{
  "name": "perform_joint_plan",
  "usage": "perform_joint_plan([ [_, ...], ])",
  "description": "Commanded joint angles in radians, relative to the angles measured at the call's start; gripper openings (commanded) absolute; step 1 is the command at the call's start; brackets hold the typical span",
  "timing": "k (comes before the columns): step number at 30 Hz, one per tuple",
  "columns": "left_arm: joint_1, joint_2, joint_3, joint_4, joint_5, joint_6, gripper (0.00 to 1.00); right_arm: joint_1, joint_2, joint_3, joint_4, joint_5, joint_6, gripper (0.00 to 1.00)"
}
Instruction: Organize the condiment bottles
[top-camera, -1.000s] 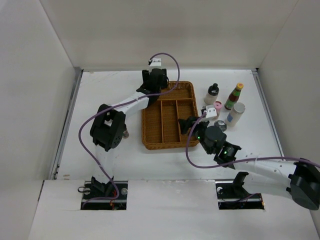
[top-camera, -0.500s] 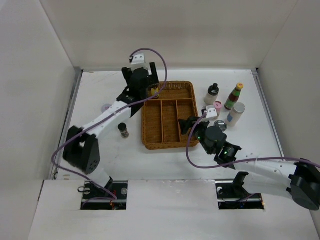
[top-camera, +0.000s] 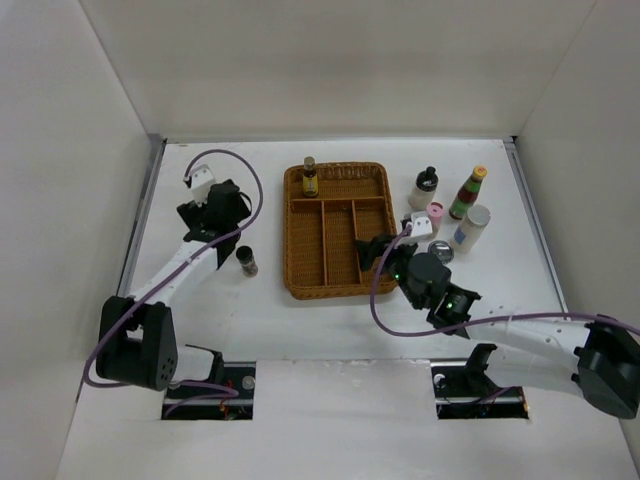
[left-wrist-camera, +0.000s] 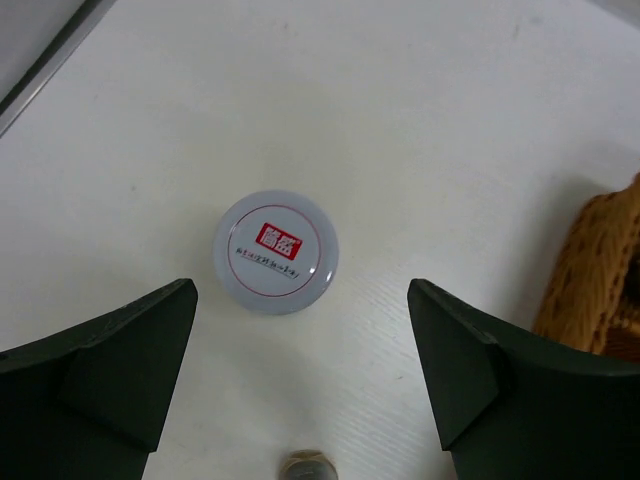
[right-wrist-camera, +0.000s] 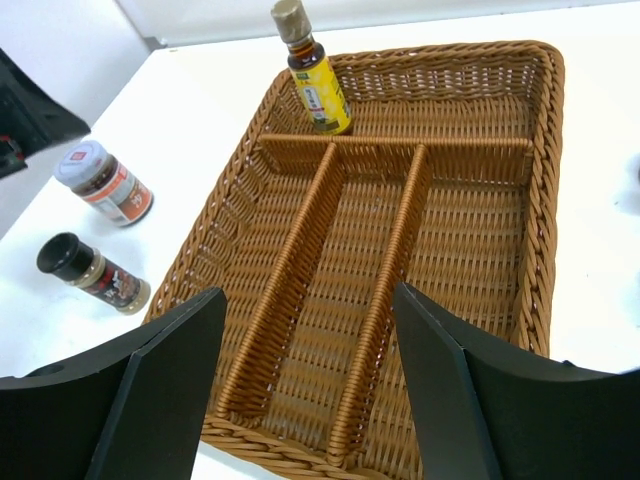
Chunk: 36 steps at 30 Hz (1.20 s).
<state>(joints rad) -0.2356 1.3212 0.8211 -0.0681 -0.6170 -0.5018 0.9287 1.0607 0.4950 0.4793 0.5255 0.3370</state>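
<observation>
A yellow-labelled bottle (top-camera: 310, 178) (right-wrist-camera: 312, 75) stands in the far-left corner of the wicker tray (top-camera: 340, 290) (right-wrist-camera: 540, 200). My left gripper (top-camera: 212, 215) (left-wrist-camera: 300, 370) hangs open above a white-lidded jar (left-wrist-camera: 276, 252) (right-wrist-camera: 103, 185) on the table left of the tray, touching nothing. A black-capped shaker (top-camera: 246, 261) (right-wrist-camera: 92, 272) stands close by. My right gripper (top-camera: 368, 252) (right-wrist-camera: 310, 390) is open and empty over the tray's near right part. Right of the tray stand a black-capped bottle (top-camera: 424, 188), a red-label sauce bottle (top-camera: 467, 193), a pink-lidded jar (top-camera: 435, 215), a white bottle (top-camera: 470, 228) and a silver lid (top-camera: 440, 252).
The tray has a wide far compartment and three long ones running toward me. White walls close off the table at the left, back and right. A small round top (left-wrist-camera: 312, 467) shows at the bottom edge of the left wrist view.
The left arm swung from the tray's far-left corner out to the left, leaving the yellow-labelled bottle standing there, and its jaws opened. The right jaws widened a little.
</observation>
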Motion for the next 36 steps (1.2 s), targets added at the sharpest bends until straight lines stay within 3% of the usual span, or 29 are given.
perform_joint_plan([
  [1,0.022,0.015,-0.003,0.034,0.011,-0.038,0.87,-0.006,0.012,0.016,0.035,-0.013,0.011,0.75],
  [13,0.06,0.139,-0.002,0.111,0.011,-0.04,0.8,-0.006,0.015,0.019,0.031,-0.027,0.011,0.76],
  [21,0.072,0.135,-0.017,0.146,0.01,-0.038,0.45,-0.006,0.025,0.02,0.031,-0.027,0.01,0.76],
  [25,0.06,0.046,0.009,0.14,-0.001,-0.02,0.37,-0.008,0.027,0.02,0.031,-0.027,0.011,0.76],
  [31,-0.056,-0.085,0.104,0.128,-0.035,0.037,0.36,-0.008,0.024,0.02,0.031,-0.027,0.011,0.76],
  [36,-0.207,-0.074,0.196,0.117,-0.027,0.055,0.36,-0.009,-0.001,0.011,0.033,-0.018,0.011,0.76],
])
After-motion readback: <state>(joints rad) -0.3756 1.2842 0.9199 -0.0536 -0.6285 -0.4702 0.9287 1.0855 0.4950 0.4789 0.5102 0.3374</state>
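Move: The white-lidded jar stands almost under the left hand, about 2 cm ahead, 2 cm to its left and 7 cm lower. The black-capped bottle is about 8 cm back and 6 cm to the right of this hand. The basket's middle lies some 28 cm to the right and 2 cm back, the yellow-labelled bottle in it about 14 cm ahead and 24 cm right. From the right hand the jar is roughly 37 cm left and 11 cm ahead, 12 cm below. The white-lidded jar is pinched near its lid by the left fingers, which come down about 5 cm, easing slightly left and forward, and close on it. The left hand then lifts it some 10 cm, a little slowly at first, swinging right towards the basket as it rises, with the wrist turning clockwise and tipping up by about 10 degrees each. ##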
